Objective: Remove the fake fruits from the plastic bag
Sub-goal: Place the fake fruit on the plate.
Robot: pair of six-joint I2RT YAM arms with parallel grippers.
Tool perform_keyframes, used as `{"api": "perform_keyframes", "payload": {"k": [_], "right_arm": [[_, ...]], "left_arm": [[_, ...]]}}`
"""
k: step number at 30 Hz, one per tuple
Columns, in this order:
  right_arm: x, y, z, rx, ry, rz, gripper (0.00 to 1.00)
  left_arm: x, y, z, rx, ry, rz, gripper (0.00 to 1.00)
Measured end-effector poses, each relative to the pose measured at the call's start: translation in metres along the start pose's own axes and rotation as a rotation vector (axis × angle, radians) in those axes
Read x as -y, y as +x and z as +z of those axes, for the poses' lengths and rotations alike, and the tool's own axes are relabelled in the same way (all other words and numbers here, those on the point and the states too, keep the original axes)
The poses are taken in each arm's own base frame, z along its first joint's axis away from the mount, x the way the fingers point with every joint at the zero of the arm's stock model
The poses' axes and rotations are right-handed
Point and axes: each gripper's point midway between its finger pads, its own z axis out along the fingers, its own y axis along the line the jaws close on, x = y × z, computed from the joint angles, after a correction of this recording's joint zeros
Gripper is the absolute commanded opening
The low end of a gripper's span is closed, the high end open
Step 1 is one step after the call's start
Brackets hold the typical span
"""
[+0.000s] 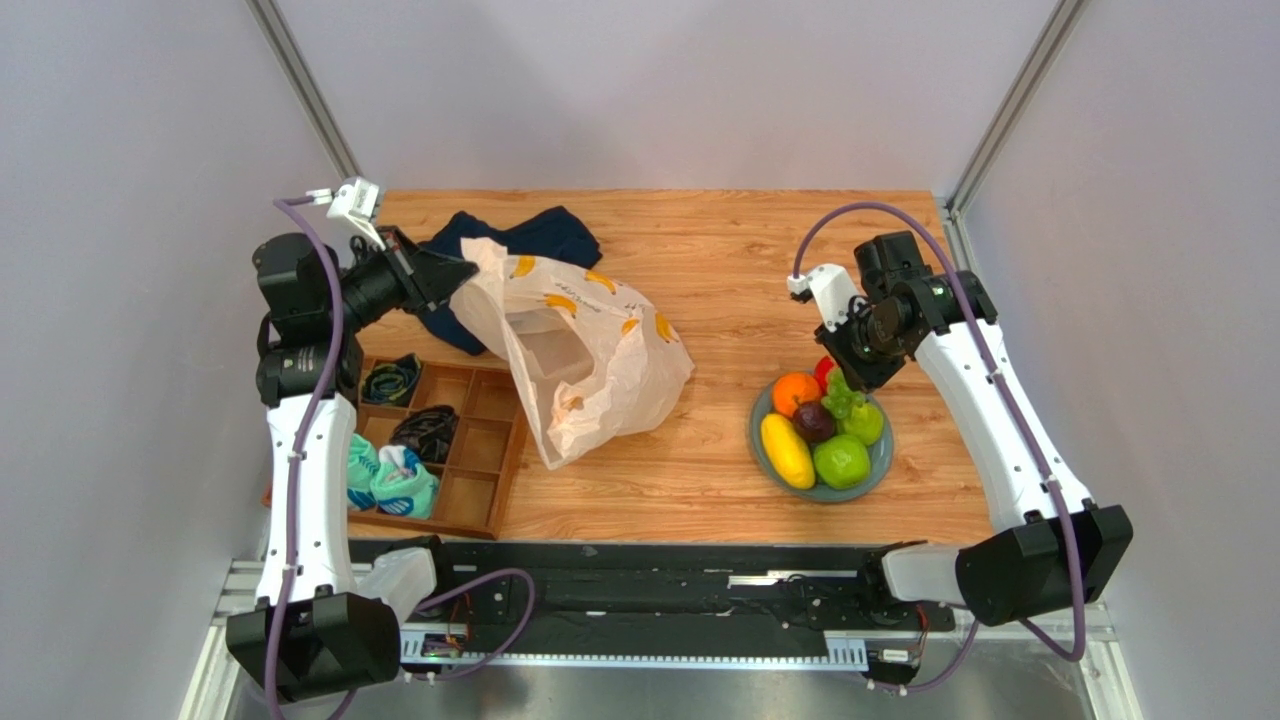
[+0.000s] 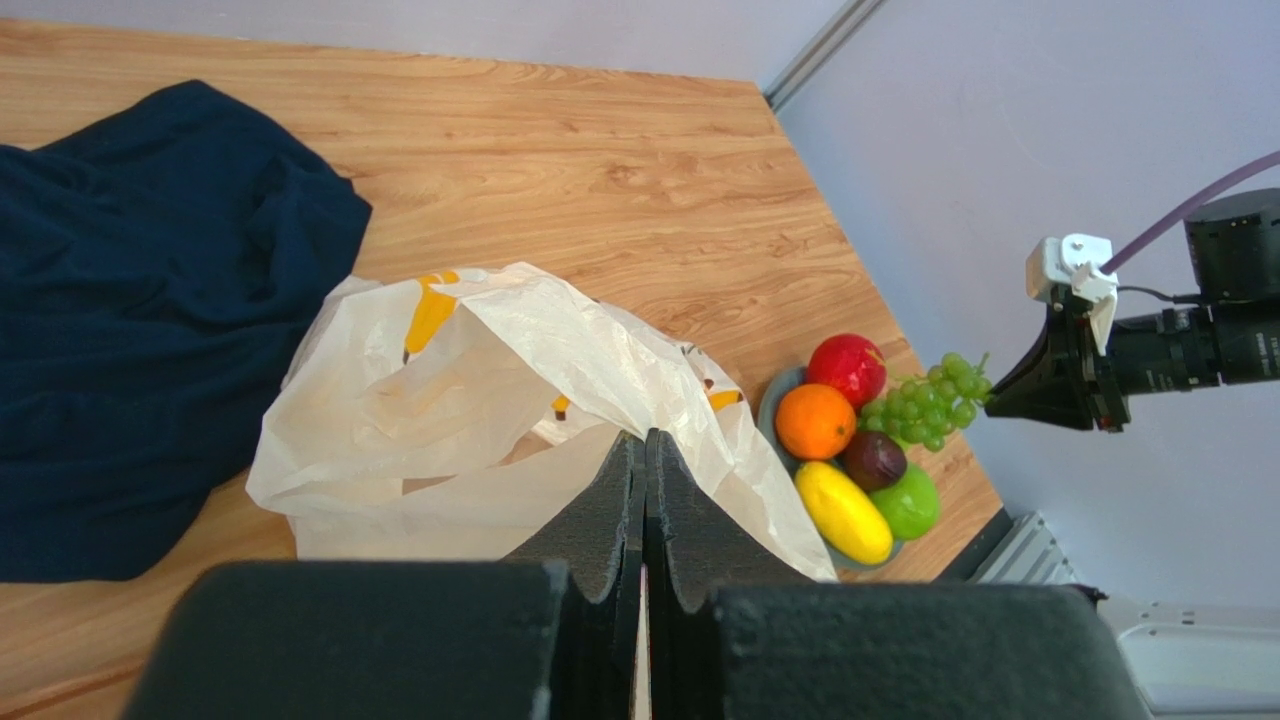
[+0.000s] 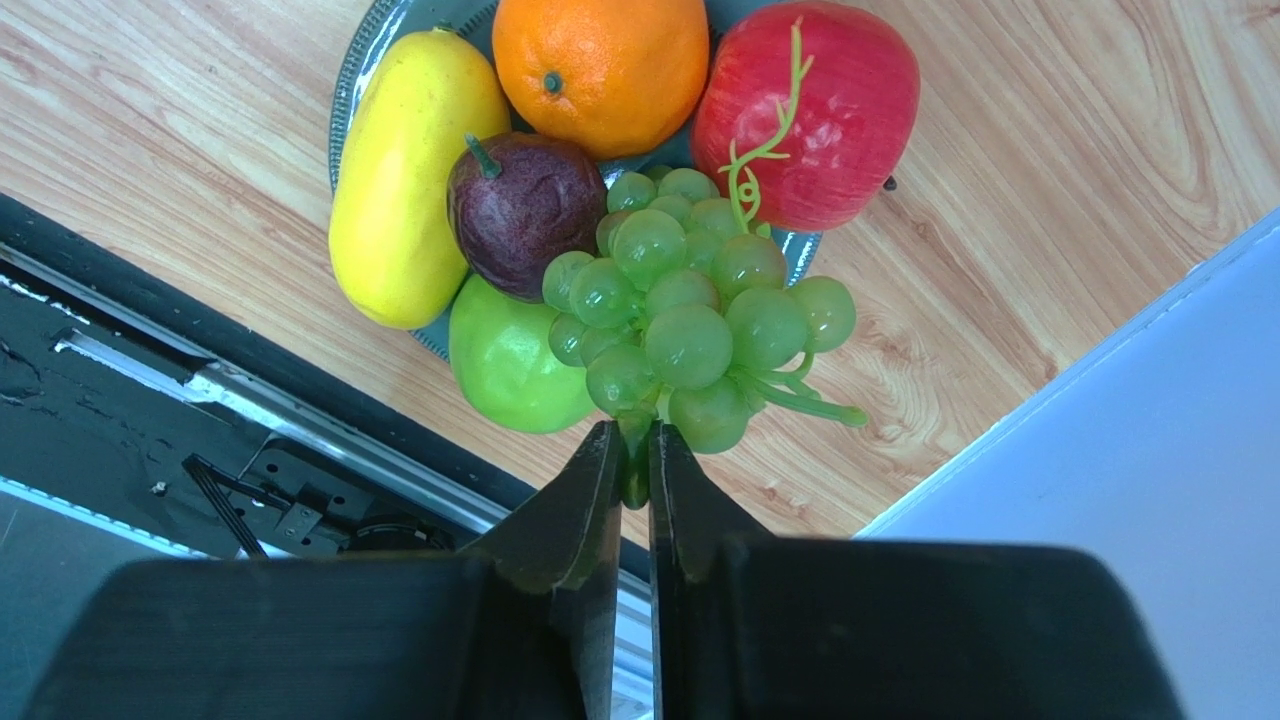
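The cream plastic bag lies crumpled at mid-table, its upper edge lifted. My left gripper is shut on that edge. I cannot see into the bag. A grey plate to the right holds an orange, a red apple, a yellow fruit, a dark plum and a green apple. The green grape bunch rests on top of them, one of its grapes pinched in my right gripper.
A dark navy cloth lies behind the bag. A wooden compartment tray at the left holds rolled teal socks and dark items. The right wall stands close beside the plate.
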Motion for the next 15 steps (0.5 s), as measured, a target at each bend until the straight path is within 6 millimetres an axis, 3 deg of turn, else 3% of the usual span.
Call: {"api": "perform_keyframes", "payload": {"k": [5,15], "right_arm": [[0.0001,0.0006,0.0001,-0.003,0.001,0.000,0.38],[-0.0050,0.0039,0.0022,-0.023,-0.030,0.001,0.40]], "left_arm": [[-0.0007,0.0002,0.0005,-0.001,0.000,-0.001,0.00],[-0.0011,0.0003,0.0012,-0.001,0.003,-0.001,0.00]]}}
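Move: The right hand, still pinching the grapes by their stem, is already above the plate: its middle lies about 3 cm back, 3 cm left and 12 cm below, and the grapes some 4 cm under the fingers, 1 cm ahead and 2 cm left. The pear is 3 cm back and 1 cm right of the hand, the mangosteen 2 cm back and 5 left, the pomegranate 3 ahead and 1 left. From the left hand the plate is roughly 44 cm right, 11 back and 27 down. The right fingertips let go of the grape stem over the pear: the fingers spread from nearly shut to a bit under half open, most of it in one quick burst. Meanwhile the right hand all but stays in place, still pointing steeply down, easing back only about half a centimetre. ##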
